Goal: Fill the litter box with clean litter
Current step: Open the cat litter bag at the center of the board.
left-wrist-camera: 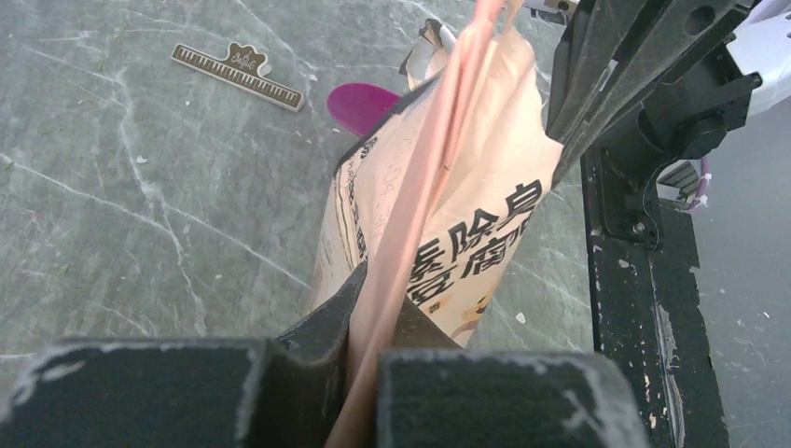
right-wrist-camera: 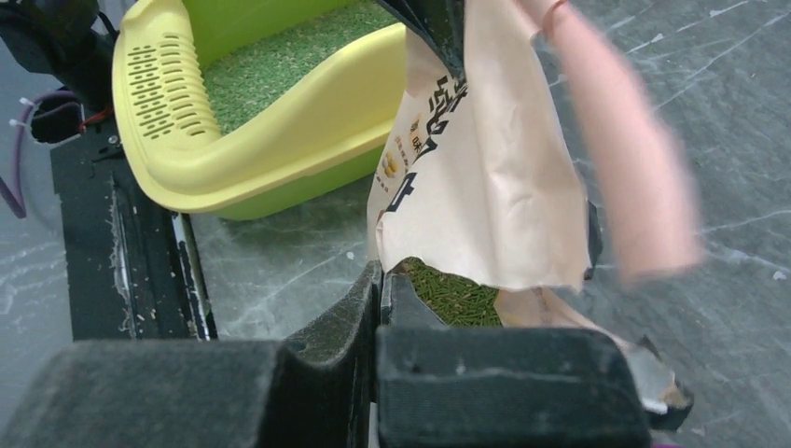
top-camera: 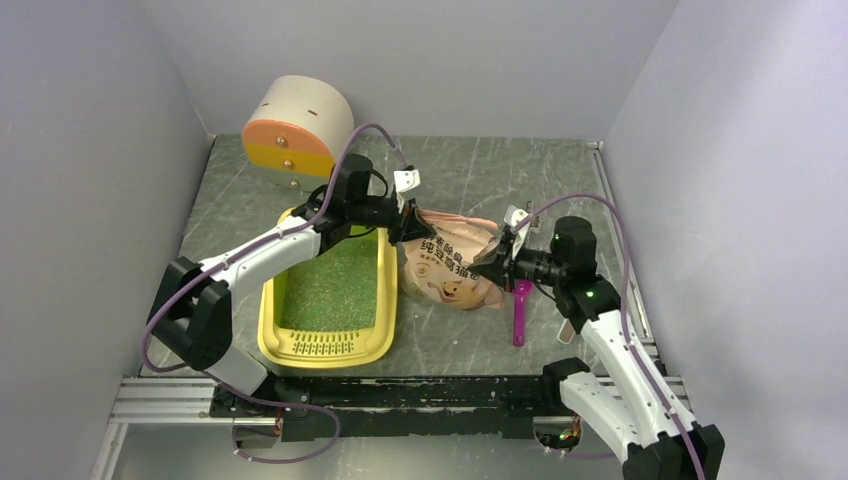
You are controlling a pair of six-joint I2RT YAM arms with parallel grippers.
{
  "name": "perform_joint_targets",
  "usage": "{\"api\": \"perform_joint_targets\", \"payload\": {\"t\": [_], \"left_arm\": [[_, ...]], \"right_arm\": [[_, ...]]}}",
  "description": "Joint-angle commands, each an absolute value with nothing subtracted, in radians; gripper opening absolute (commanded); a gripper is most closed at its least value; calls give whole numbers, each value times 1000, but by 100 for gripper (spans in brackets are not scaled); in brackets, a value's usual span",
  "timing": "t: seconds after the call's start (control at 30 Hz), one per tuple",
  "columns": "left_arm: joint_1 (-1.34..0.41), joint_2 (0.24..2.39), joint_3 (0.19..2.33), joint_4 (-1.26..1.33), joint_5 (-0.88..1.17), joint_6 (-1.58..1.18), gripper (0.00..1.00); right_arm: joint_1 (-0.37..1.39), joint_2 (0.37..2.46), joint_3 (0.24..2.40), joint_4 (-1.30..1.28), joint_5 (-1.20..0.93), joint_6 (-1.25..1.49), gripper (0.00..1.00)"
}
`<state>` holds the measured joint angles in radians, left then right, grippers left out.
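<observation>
The yellow litter box (top-camera: 268, 330) lies left of centre with green litter (top-camera: 335, 285) spread over its floor; it shows again in the right wrist view as the litter box (right-wrist-camera: 280, 140) with litter (right-wrist-camera: 280, 61). A pink-beige printed bag (top-camera: 450, 265) lies just to its right. My left gripper (top-camera: 405, 222) is shut on the bag's pink folded edge (left-wrist-camera: 410, 215), which runs between the jaws of the left gripper (left-wrist-camera: 373, 280). My right gripper (top-camera: 492, 265) is shut at the bag's other end. There the bag's torn edge meets the tips of the right gripper (right-wrist-camera: 381, 275), and green litter (right-wrist-camera: 457, 294) shows inside the opening.
A magenta scoop (top-camera: 520, 312) lies on the table right of the bag, under my right arm. A white cylinder with an orange end (top-camera: 295, 125) stands at the back left. A small ruler-shaped clip (left-wrist-camera: 238, 75) lies flat on the table. Grey walls close in three sides.
</observation>
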<state>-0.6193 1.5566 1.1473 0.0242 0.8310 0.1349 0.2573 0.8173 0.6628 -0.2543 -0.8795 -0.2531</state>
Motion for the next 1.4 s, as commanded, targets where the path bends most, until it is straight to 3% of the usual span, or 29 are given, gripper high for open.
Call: {"api": "perform_joint_targets", "payload": {"t": [0.0, 0.13, 0.3, 0.57, 0.7, 0.87, 1.03, 1.1, 1.37], "left_arm": [[-603, 1540, 1164, 112, 864, 179, 5], [-603, 1533, 1149, 90, 889, 195, 5], [-603, 1516, 1127, 80, 896, 223, 5], [-603, 1490, 1106, 105, 873, 205, 5], [-603, 1480, 1103, 95, 855, 206, 5], [-603, 1465, 1091, 118, 819, 180, 5], [-604, 1464, 1077, 133, 837, 165, 5], [-604, 1457, 1078, 121, 840, 171, 5], [-604, 1457, 1086, 114, 851, 168, 5]], "right_arm": [[261, 746, 681, -204, -874, -213, 4], [261, 764, 709, -300, -768, -243, 24], [261, 832, 728, -324, -761, -268, 31], [259, 838, 761, -257, -645, -175, 59], [260, 870, 806, -335, -593, -193, 60], [259, 852, 855, -453, -450, 8, 62], [259, 710, 825, -550, -14, 342, 78], [259, 716, 833, -616, 131, 426, 78], [256, 965, 997, -722, -33, 427, 86]]}}
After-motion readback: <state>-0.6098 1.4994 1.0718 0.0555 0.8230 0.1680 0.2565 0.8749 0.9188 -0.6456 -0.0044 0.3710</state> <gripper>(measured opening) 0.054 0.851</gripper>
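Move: Pinched in the shut right fingers is the upper right edge of the torn cat litter bag; the bag's middle lies about 4 cm to this hand's left, level with it and some 11 cm below. The purple scoop lies roughly 12 cm to the right, 2 cm back and 20 cm down; the yellow litter box's middle is some 28 cm left, 1 cm ahead and 17 cm below. From the left hand, gripping the bag's top, the bag's middle is about 6 cm back, 4 cm right and 12 cm down. Letting go of the bag's edge, the right hand opens wide and first eases about 4 cm forward, then swings away from the bag to its right, over towards the scoop, ending some 10 cm right of its start. It rises a couple of centimetres before sinking back, while the wrist turns about 60 degrees clockwise and tips the fingers down. The left hand keeps its pinch on the bag's top and drifts about 1 cm left. ##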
